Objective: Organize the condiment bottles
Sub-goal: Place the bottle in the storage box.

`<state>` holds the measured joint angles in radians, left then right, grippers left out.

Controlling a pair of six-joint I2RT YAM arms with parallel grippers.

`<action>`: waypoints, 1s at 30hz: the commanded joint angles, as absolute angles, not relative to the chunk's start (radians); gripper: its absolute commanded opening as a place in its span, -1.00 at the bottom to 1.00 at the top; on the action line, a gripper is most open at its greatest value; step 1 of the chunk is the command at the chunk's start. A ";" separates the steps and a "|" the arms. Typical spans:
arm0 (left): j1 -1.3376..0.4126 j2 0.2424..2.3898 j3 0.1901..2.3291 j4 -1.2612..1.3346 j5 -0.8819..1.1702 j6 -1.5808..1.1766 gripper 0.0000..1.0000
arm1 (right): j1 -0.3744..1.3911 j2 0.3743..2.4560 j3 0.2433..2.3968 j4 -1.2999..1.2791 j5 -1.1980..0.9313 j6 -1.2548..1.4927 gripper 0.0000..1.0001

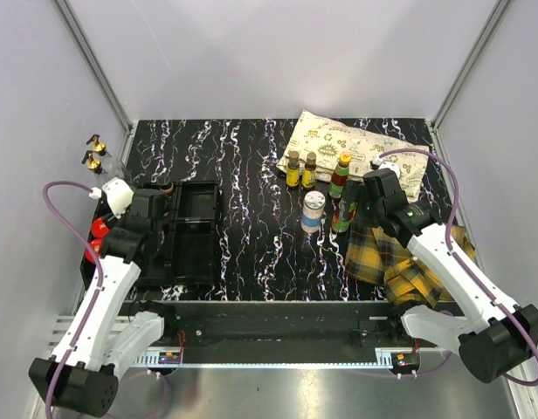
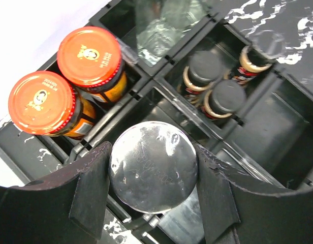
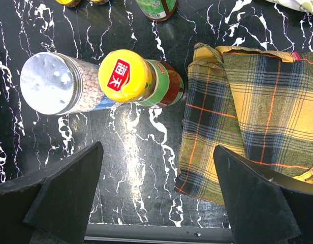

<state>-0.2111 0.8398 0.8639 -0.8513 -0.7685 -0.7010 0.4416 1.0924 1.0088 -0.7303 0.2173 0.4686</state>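
My left gripper [image 2: 152, 175] is shut on a silver-lidded shaker [image 2: 153, 166] and holds it over the black compartment tray [image 2: 278, 122]. The tray holds two red-lidded jars [image 2: 95, 56] [image 2: 40, 103] and three tiny dark bottles [image 2: 205, 68]. My right gripper [image 3: 157, 152] is open and empty over the table, just short of a yellow-capped green sauce bottle [image 3: 125, 75] and a second silver-lidded shaker [image 3: 49, 83]. Three more small bottles [image 1: 310, 170] stand behind them in the top view. Two gold-capped bottles [image 1: 94, 155] stand in the tray's back left compartment.
A yellow plaid cloth [image 3: 248, 117] lies right of the sauce bottle, under my right finger. A printed white bag [image 1: 356, 153] lies at the back right. In the top view the tray's right-hand compartments [image 1: 197, 227] look empty. White walls enclose the table.
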 commanded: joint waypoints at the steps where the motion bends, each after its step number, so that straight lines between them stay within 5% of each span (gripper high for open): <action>1: -0.173 0.853 0.827 -0.680 -0.804 -0.670 -1.00 | 0.446 1.098 1.031 -0.712 0.212 0.471 0.99; 20: -0.043 0.943 0.716 -0.446 -0.595 -0.621 -0.99 | 0.446 1.091 1.014 -0.713 0.232 0.472 1.00; 24: -0.043 0.950 0.718 -0.466 -0.594 -0.635 -0.33 | 0.445 1.094 1.012 -0.712 0.232 0.476 1.00; 30: -0.043 0.950 0.721 -0.488 -0.597 -0.647 0.22 | 0.445 1.094 1.015 -0.712 0.233 0.476 0.99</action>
<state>-0.0486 0.9531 0.7097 -0.5434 -0.5926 -0.6292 0.4416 1.0988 1.0088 -0.7303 0.2188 0.4683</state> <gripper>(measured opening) 0.624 0.994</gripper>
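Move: The left hand holds the silver-lidded bottle over the box; its spot, the far part of the middle front compartment, lies about 3 cm ahead, 1 cm left and 14 cm below. The two red-lidded jars stand some 14 cm left of the hand, one 3 cm ahead, the other 3 cm back; the black-capped spice bottles stand roughly 10 cm ahead, level sideways. From the right hand that spot is about 56 cm left, 2 cm back and 13 cm below. Left hand lowers the gripped silver-lidded bottle about 5 cm and forward some 3 cm into the middle front compartment. ##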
